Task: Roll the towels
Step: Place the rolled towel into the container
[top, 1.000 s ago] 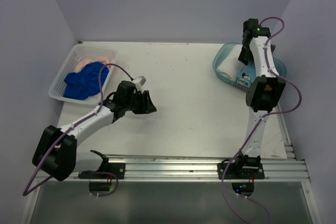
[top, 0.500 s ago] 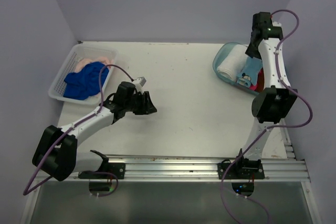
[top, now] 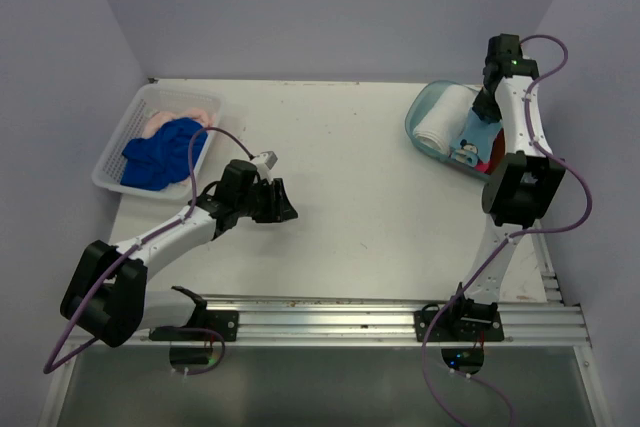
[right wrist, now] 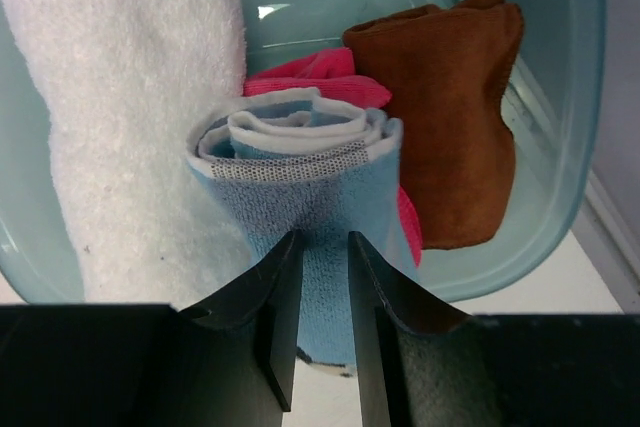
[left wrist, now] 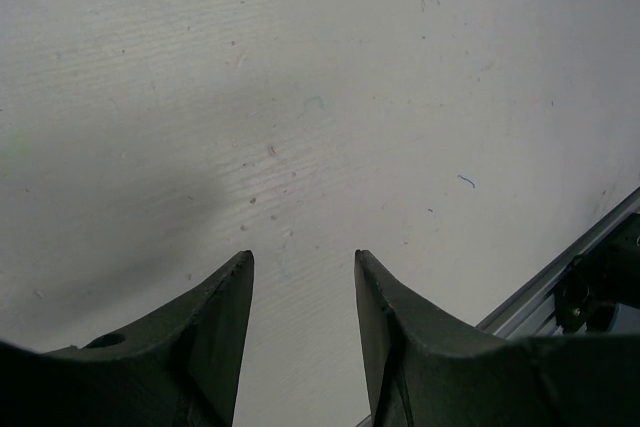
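Observation:
A clear teal tub (top: 418,107) at the back right holds rolled towels: a white one (right wrist: 130,127), a light blue one (right wrist: 300,172), a hot pink one (right wrist: 322,71) and a brown one (right wrist: 450,97). My right gripper (right wrist: 325,235) hovers just above the light blue roll (top: 472,137); its jaws stand narrowly apart with nothing between them. A royal blue towel (top: 160,155) and a pale peach towel (top: 170,117) lie crumpled in the white lattice basket (top: 110,169) at the back left. My left gripper (left wrist: 300,255) is open over bare table, to the right of the basket (top: 285,209).
An aluminium rail (top: 350,312) runs along the table's near edge and shows at the lower right of the left wrist view (left wrist: 565,272). Purple walls close in the back and both sides. The right arm (top: 520,147) stands over the tub's right part.
My right gripper has stayed over the tub, and its jaws have narrowed from wide open. The light blue roll now lies in the tub. The left arm has barely moved.

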Controlling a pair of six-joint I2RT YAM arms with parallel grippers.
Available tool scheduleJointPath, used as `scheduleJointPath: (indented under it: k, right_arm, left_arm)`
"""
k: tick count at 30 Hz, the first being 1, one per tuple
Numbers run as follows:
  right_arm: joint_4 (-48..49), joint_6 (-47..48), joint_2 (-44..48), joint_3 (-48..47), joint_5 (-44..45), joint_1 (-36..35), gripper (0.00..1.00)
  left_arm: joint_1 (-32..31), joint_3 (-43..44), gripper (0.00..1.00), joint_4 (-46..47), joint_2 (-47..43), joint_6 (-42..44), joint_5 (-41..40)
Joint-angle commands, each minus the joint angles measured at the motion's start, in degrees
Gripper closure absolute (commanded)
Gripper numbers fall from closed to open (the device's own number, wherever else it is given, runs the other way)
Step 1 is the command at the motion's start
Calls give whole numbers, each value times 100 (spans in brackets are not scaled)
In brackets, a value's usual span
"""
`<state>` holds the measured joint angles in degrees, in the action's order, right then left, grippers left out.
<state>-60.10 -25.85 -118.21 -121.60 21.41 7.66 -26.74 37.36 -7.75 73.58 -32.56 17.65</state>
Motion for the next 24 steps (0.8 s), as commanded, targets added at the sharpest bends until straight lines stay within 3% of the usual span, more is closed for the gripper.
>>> scheduleJointPath:
  k: [1,7,12,17,20,23,24]
  right_arm:
    - [209,-114,-298,-4,-225,-37,71]
    - [288,-202,-220,101,-199,-37,71]
    - [33,-210,-185,-346,-172,-37,70]
    - [51,-316,308,-356,12,-37,66]
    - [42,-368,693,-303,179,-28,61]
    - [120,-404,1150,-93,197,-28,49]
    - [164,-395,1430,100,171,-28,41]
  left_arm:
    - [37,-10,51,195,-160,-102,28]
    - [37,-19,51,151,-195,-102,19]
    - [37,-10,51,151,-195,-93,19]
    - [46,-19,52,151,-230,-102,19]
    - [37,-36,52,133,-265,-84,2]
    - [38,-10,52,28,-336,-58,-59]
    - [37,8,51,2,-379,-40,-86]
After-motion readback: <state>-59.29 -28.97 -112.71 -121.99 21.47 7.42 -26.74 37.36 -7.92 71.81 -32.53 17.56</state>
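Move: The blue rolled towel is already in the container, its middle roughly 7 cm below the right hand, 2 cm back and 1 cm left. The white towel lies about 10 cm left, 3 cm ahead and 9 cm down; the brown towel 8 cm right, 6 cm back and 10 cm down. The pink towel peeks out underneath, some 4 cm back, 2 cm left and 11 cm down. From the idle left hand the blue towel is about 20 cm ahead and 55 cm right, near its height. Down towards the blue towel in the container goes the right hand, partly closed, sinking about 4 cm before it stops briefly low over the roll. It then climbs some 9 cm, slowly at first and then fast, clear of the towel and ending higher than it began, the fingers tipping up about 10 degrees and spreading to roughly half open. ##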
